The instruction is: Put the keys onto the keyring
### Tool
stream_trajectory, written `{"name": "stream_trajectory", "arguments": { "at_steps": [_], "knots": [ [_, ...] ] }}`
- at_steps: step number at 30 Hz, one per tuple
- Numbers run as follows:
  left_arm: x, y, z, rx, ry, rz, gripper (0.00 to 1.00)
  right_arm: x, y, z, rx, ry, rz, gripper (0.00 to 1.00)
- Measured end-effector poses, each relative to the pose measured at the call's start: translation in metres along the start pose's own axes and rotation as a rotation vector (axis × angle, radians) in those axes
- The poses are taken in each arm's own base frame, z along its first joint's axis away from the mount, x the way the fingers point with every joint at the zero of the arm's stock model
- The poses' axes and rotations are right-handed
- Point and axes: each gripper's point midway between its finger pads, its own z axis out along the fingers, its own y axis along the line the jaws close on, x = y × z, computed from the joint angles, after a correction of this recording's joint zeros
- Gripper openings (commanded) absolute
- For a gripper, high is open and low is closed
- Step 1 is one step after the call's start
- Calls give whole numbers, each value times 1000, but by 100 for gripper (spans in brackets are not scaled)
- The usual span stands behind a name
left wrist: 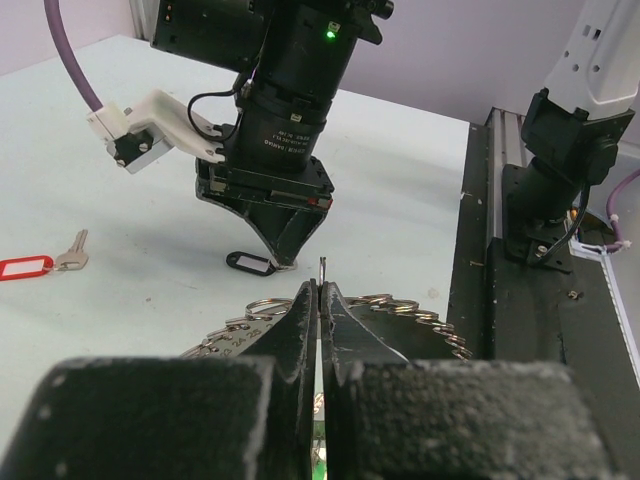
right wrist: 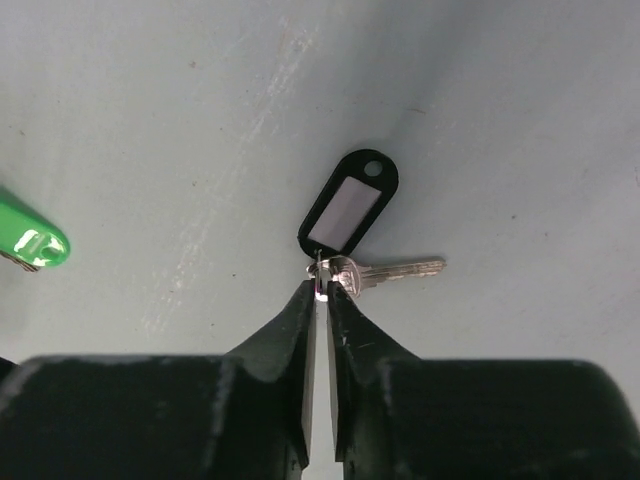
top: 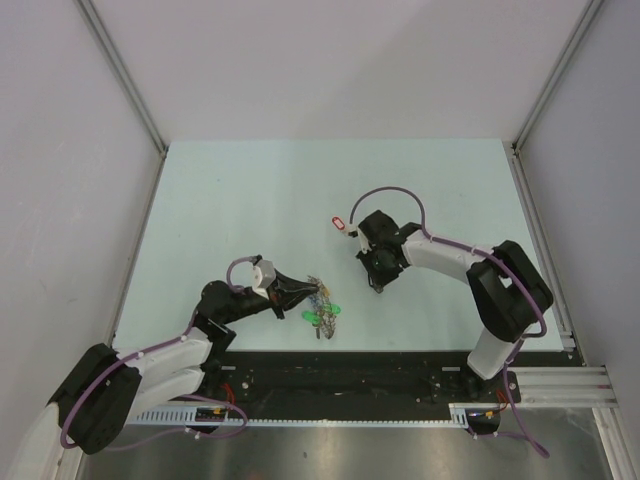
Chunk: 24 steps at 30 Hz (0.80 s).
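The keyring [left wrist: 420, 310] is a thin wire hoop strung with many small loops, held up over the near middle of the table [top: 322, 298]. My left gripper [left wrist: 321, 285] is shut on it, and the wire's free end [left wrist: 322, 268] sticks up between the fingertips. Green tags [top: 312, 316] hang from the hoop. A key with a black tag [right wrist: 348, 208] lies flat on the table, blade [right wrist: 400, 270] to the right. My right gripper [right wrist: 321, 290] is shut on that key's small split loop, pointing down at the table [top: 378, 288]. A red-tagged key [top: 338, 222] lies apart, farther back.
In the left wrist view the right gripper [left wrist: 285, 262] stands just beyond the wire's end, with the black tag [left wrist: 249, 262] at its tip. The red tag [left wrist: 25, 267] lies to the left. One green tag [right wrist: 30, 242] shows at the right wrist view's left edge. A black rail [top: 400, 370] runs along the table's near edge.
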Motion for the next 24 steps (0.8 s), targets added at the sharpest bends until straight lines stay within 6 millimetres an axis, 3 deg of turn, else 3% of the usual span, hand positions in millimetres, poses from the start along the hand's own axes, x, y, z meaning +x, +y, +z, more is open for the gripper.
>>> {"name": "stream_trajectory", "arguments": {
  "at_steps": [1, 4, 10, 14, 19, 24],
  "knots": [
    [0, 0, 0, 0, 1, 0, 0, 0, 0, -1, 3, 0, -1, 26],
    [1, 0, 0, -1, 2, -2, 0, -2, 2, -5, 13, -12, 1, 34],
    [0, 0, 0, -1, 2, -2, 0, -25, 3, -40, 43, -215, 29, 33],
    [-1, 0, 0, -1, -3, 1, 1, -24, 5, -60, 27, -426, 69, 31],
    [-1, 0, 0, -1, -3, 1, 0, 3, 6, -55, 15, -596, 97, 31],
    [-1, 0, 0, -2, -3, 1, 0, 16, 6, -43, 1, -714, 119, 31]
  ]
}}
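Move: The key with the black tag lies right at the right fingertips, its middle about 1 cm ahead, 1 cm right and 1 cm below. The black tag is some 3 cm ahead and 1 cm left of that hand. The red tag lies roughly 16 cm ahead and 9 cm left; the keyring hangs about 8 cm back, 11 cm left and 7 cm up. From the left hand, the key is some 8 cm ahead, 12 cm right and 14 cm below. The key with the black tag is let go: the right fingers, only just parted at its bow, spread to about a third open and lift away some 6 cm. The hand then draws back a few centimetres and sinks partway, ending behind and above the key, as the wrist tilts about 40 degrees and swings the downward fingers out to point forward and left. The left hand keeps its pinch on the hanging keyring, holding still. ##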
